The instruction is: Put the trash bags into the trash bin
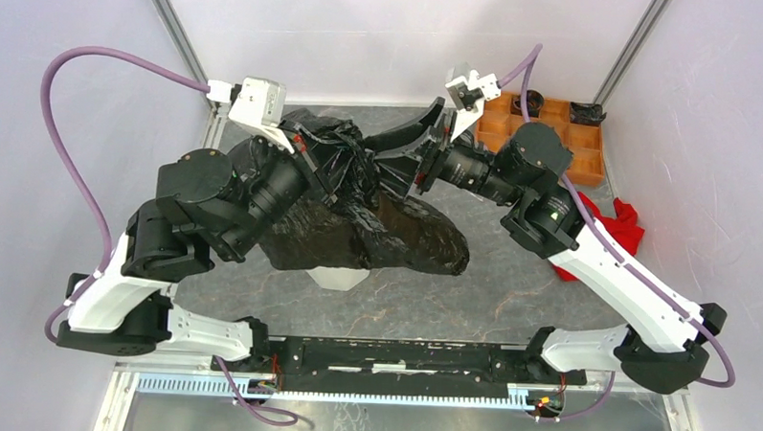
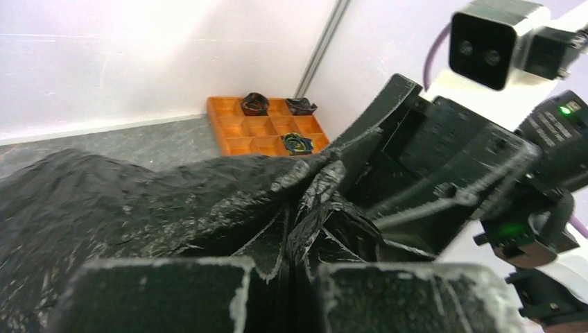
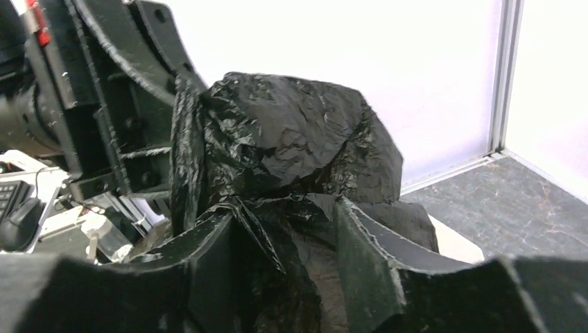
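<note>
A wrinkly black trash bag (image 1: 377,230) hangs in the air above the white trash bin (image 1: 340,277), of which only a bit of the near side shows below the film. My left gripper (image 1: 333,172) is at the bag's bunched top and is shut on a fold of the film (image 2: 326,208), its pads (image 2: 388,291) pressed together. My right gripper (image 1: 403,168) faces it from the right. In the right wrist view its jaws stand open (image 3: 283,211) around loose bag film (image 3: 291,132), not pinching it.
An orange compartmented tray (image 1: 564,136) with small dark items stands at the back right corner. A red cloth (image 1: 619,224) lies by the right arm. White walls and metal posts close in the grey table (image 1: 509,287) on three sides.
</note>
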You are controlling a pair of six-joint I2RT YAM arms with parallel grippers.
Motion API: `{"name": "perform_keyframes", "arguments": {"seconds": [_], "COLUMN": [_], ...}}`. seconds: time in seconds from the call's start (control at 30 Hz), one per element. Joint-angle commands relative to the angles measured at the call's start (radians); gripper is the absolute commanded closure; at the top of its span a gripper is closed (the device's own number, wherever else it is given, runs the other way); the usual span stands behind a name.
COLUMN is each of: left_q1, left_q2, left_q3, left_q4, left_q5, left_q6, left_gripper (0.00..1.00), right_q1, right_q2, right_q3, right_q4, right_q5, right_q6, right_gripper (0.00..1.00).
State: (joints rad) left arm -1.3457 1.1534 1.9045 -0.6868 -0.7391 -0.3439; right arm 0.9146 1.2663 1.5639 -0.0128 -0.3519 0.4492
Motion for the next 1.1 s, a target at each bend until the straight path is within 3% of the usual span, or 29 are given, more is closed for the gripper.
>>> {"name": "perform_keyframes", "arguments": {"seconds": [0.0, 0.1, 0.27, 0.53, 0.67, 0.8, 1.07], "left_q1": [-0.001, 0.0, -0.001, -0.001, -0.001, 0.0, -0.001], "left_q2": [0.005, 0.009, 0.02, 0.001, -0.022, -0.009, 0.073], "left_q3": [0.038, 0.036, 0.036, 0.004, -0.048, -0.036, 0.037], "left_q4": [0.01, 0.006, 0.005, -0.032, -0.024, -0.02, 0.009], "left_q5": [-0.131, -0.189, -0.22, -0.219, -0.192, -0.192, -0.186], "left_q6": [-0.027, -0.02, -0.01, -0.021, -0.04, -0.039, -0.008], "left_gripper": [0.98, 0.98, 0.98, 0.98, 0.98, 0.98, 0.98], "right_q1": [0.002, 0.003, 0.002, 0.001, 0.001, 0.016, 0.075], "right_q2": [-0.046, -0.075, -0.084, -0.128, -0.1, -0.061, -0.015], "right_q3": [-0.049, -0.102, -0.149, -0.137, -0.108, -0.109, -0.103], "right_q4": [0.072, 0.11, 0.181, 0.128, 0.108, 0.145, 0.132], "right_q5": [-0.033, -0.034, -0.076, 0.063, 0.033, -0.029, -0.002], "right_q6": [-0.008, -0.009, 0.005, -0.041, -0.025, 0.01, -0.047], "right_gripper": [0.37, 0.21, 0.03, 0.02, 0.02, 0.02, 0.02]}}
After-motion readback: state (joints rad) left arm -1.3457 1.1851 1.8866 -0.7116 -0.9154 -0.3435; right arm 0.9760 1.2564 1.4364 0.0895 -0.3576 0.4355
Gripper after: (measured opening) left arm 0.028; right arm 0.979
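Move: The right hand's half-open fingers are around the trash bag's gathered rim, whose middle lies about 4 cm to their left and level. The left gripper, which pinches that rim, is some 5 cm left and 1 cm nearer the bases. The trash bin stands under the bag, from the right hand roughly 9 cm left, 2 cm ahead and 35 cm down; from the left hand about 5 cm left, 2 cm ahead and 37 cm down. Opening to its full width first, the right hand eases back and down a centimetre or two, rises again while drifting right, then pushes about 4 cm left and 3 cm down, its fingers spread over the bag's gathered rim beside the left gripper. The left hand keeps its pinch on the rim, edging some 2 cm forward and as far down, and turning about 10 degrees counter-clockwise. ##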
